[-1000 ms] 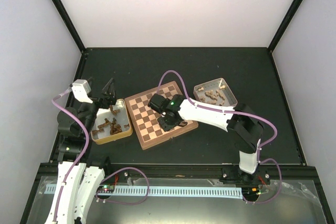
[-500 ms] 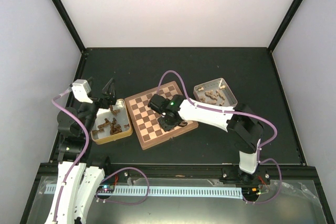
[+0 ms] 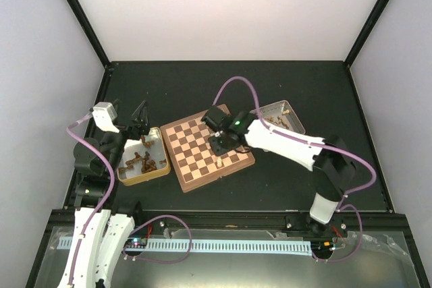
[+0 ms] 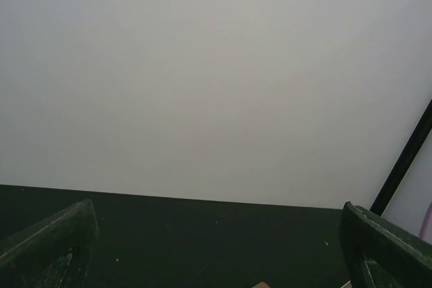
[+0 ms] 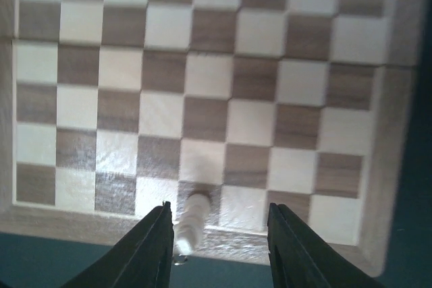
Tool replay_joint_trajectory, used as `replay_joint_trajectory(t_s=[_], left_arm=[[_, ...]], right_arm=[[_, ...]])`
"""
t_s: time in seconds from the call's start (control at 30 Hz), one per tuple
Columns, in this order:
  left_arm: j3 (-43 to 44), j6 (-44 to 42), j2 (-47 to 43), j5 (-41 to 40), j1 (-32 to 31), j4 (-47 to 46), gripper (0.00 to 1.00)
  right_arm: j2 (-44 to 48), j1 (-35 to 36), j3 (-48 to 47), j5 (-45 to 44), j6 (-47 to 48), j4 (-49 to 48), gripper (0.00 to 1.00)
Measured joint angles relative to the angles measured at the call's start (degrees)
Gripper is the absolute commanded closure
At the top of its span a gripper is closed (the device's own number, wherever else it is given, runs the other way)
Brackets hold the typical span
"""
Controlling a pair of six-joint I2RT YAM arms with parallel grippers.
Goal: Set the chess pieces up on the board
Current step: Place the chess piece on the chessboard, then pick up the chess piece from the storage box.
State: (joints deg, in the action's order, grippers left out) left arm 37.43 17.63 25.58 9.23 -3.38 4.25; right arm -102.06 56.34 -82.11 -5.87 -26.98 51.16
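The board (image 3: 196,156) lies at the table's middle, and it fills the right wrist view (image 5: 223,65). One pale cream chess piece (image 5: 191,219) stands on a dark square in the row next to the board's rim. My right gripper (image 5: 218,220) is open and hangs over the board, further back than that rim; the piece stands free in front of the gripper, not between the fingers. In the top view the right gripper (image 3: 221,144) is over the board's middle. My left gripper (image 3: 132,121) is open and empty, raised by the left tray; its view shows only wall and table between the fingers (image 4: 47,244).
A metal tray (image 3: 128,179) with several brown pieces sits left of the board. A second metal tray (image 3: 298,122) with several cream pieces sits at the board's far right, partly under my right arm. Black frame posts rise at the table's back corners.
My right arm has swung right and toward the back, from near the board's front rim toward its middle. The left arm has not moved.
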Motion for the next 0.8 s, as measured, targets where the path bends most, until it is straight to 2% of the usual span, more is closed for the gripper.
replay_joint_trajectory(t_s=[0.13, 0.37, 0.6, 0.8], left_arm=[[0.0, 0.0, 0.0, 0.0, 0.0, 0.0, 0.01], [0.0, 0.0, 0.5, 0.4, 0.0, 0.0, 0.01], [0.0, 0.0, 1.2, 1.8, 0.0, 0.0, 0.01], [0.0, 0.0, 1.7, 2.4, 0.1, -0.1, 0.01]], right_arm=[[6.0, -4.5, 2.4, 0.1, -0.2, -2.6, 0.60], [11.1, -23.0, 9.6, -0.9, 0.2, -5.8, 0.61], [7.2, -34.5, 11.5, -1.6, 1.8, -9.1, 0.66], [-0.3, -37.4, 9.4, 1.7, 4.3, -11.3, 0.63]])
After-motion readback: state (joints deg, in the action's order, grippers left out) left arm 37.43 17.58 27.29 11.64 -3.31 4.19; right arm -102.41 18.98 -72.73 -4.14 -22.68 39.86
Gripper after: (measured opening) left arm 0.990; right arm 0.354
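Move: The light pieces that the right hand goes for lie in the near-left part of their tray, about 14 cm ahead of the hand, 21 cm to its right and some 9 cm below. The tray's middle is roughly 16 cm ahead and 23 cm right; the piece just placed stands about 2 cm back and 5 cm below, and the chessboard's middle 5 cm ahead, 4 cm left. From the left hand those light pieces are roughly 14 cm ahead, 46 cm right and 34 cm below. Already clear of the piece it has set on the chessboard, the right hand rises another 4 cm or so and sweeps in an arc over the board's right side to the tray, about 21 cm to the right and 15 cm forward. Partway across it starts sinking, dropping some 8 cm from the top of the arc towards the light pieces, while the wrist turns about 35 degrees clockwise and the fingers stay partly open, touching nothing yet. ##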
